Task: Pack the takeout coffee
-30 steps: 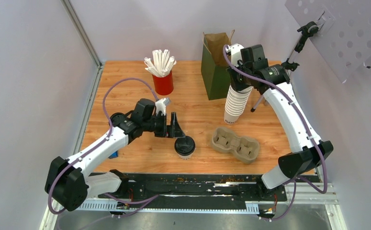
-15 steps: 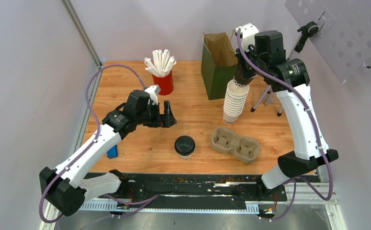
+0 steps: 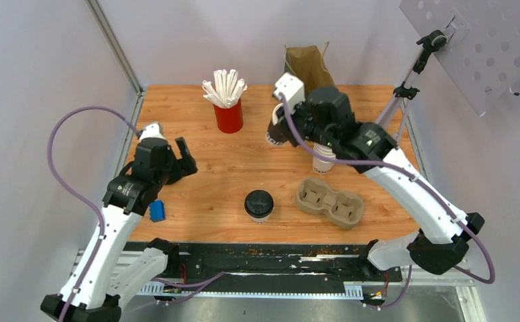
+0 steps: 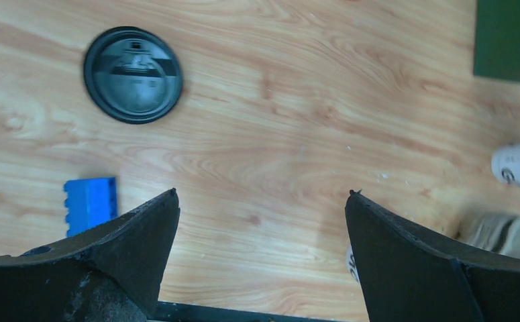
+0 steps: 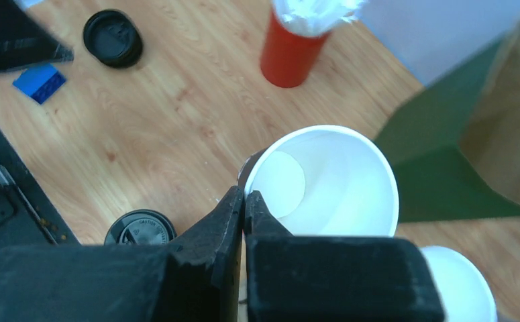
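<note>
The takeout coffee (image 3: 259,204), a white cup with a black sip lid, stands near the table's front middle; its lid (image 5: 139,231) shows beside my right fingers. My left gripper (image 3: 182,159) hangs open and empty well to its left, jaws wide (image 4: 262,193) over bare wood. My right gripper (image 3: 280,124) is shut, pinching the rim of a lidless white cup (image 5: 324,181) held in the air behind the coffee. In the top view that cup (image 3: 275,134) shows just under the wrist.
A cardboard two-cup carrier (image 3: 331,201) lies right of the coffee. The cup stack (image 3: 324,163) and green paper bag (image 3: 308,64) are partly hidden by my right arm. A red cup of straws (image 3: 228,111) stands at the back. A blue block (image 3: 156,211) and a loose black lid (image 4: 133,74) lie at the left.
My left gripper opened fully and drew back left, away from the coffee. My right arm lifted one white cup off the stack and swung it left and forward.
</note>
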You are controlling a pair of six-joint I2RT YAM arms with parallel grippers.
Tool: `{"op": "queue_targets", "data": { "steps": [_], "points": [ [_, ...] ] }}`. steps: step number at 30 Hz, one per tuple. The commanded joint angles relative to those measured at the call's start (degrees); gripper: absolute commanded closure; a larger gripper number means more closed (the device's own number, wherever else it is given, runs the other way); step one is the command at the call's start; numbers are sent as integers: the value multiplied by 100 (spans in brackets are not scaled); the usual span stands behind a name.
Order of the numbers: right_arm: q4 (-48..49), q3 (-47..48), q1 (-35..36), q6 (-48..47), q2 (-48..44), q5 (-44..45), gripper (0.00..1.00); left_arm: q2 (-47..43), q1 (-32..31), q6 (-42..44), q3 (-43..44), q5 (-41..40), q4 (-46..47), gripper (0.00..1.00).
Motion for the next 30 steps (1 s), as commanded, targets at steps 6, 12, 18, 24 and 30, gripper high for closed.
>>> {"op": "queue_targets", "data": {
  "steps": [6, 12, 18, 24, 30],
  "points": [
    [3643, -2878, 603, -2217, -562, -1674, 100, 310, 2126, 11, 30, 468, -465, 2],
    [3699, -2993, 679, -3061, 245, -2120, 100, 364, 2938, -885, -547, 690, 282, 15],
    [3493, -3001, 971, -4024, 1071, -1978, 99, 789, 2956, -937, -987, 1340, 1511, 25],
    [3290, -3046, 1287, -4504, 1422, -1824, 100, 1485, 2956, -344, -900, 1533, 1971, 31],
    [3192, -3411, 1588, -4756, 1376, -1492, 100, 2326, 2959, 237, -744, 1431, 2154, 38]
  ]
}}
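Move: The right hand, a white cup pinched at its rim, makes for open table about 17 cm to its left, 5 cm back and 36 cm below; the lidded cup stands 13 cm back and 9 cm left, the cup stack 6 cm ahead and 11 cm right, the cup carrier 7 cm back and 13 cm right. The left hand, empty and wide open, has the black lid about 12 cm ahead, 12 cm left and 20 cm below, with the blue block level with it, 14 cm left. The right hand keeps its pinch on the cup's rim and carries it down some 23 cm and left 15 cm, drawing a little back, away from the stack towards the table just beyond and left of the lidded cup, while turning about 50 degrees counter-clockwise. Meanwhile the left hand swings left about 10 cm, turning counter-clockwise, then sinks about 10 cm and reaches forward some 6 cm towards the black lid, tipping further down as its fingers close about a third of the way, still touching nothing. ##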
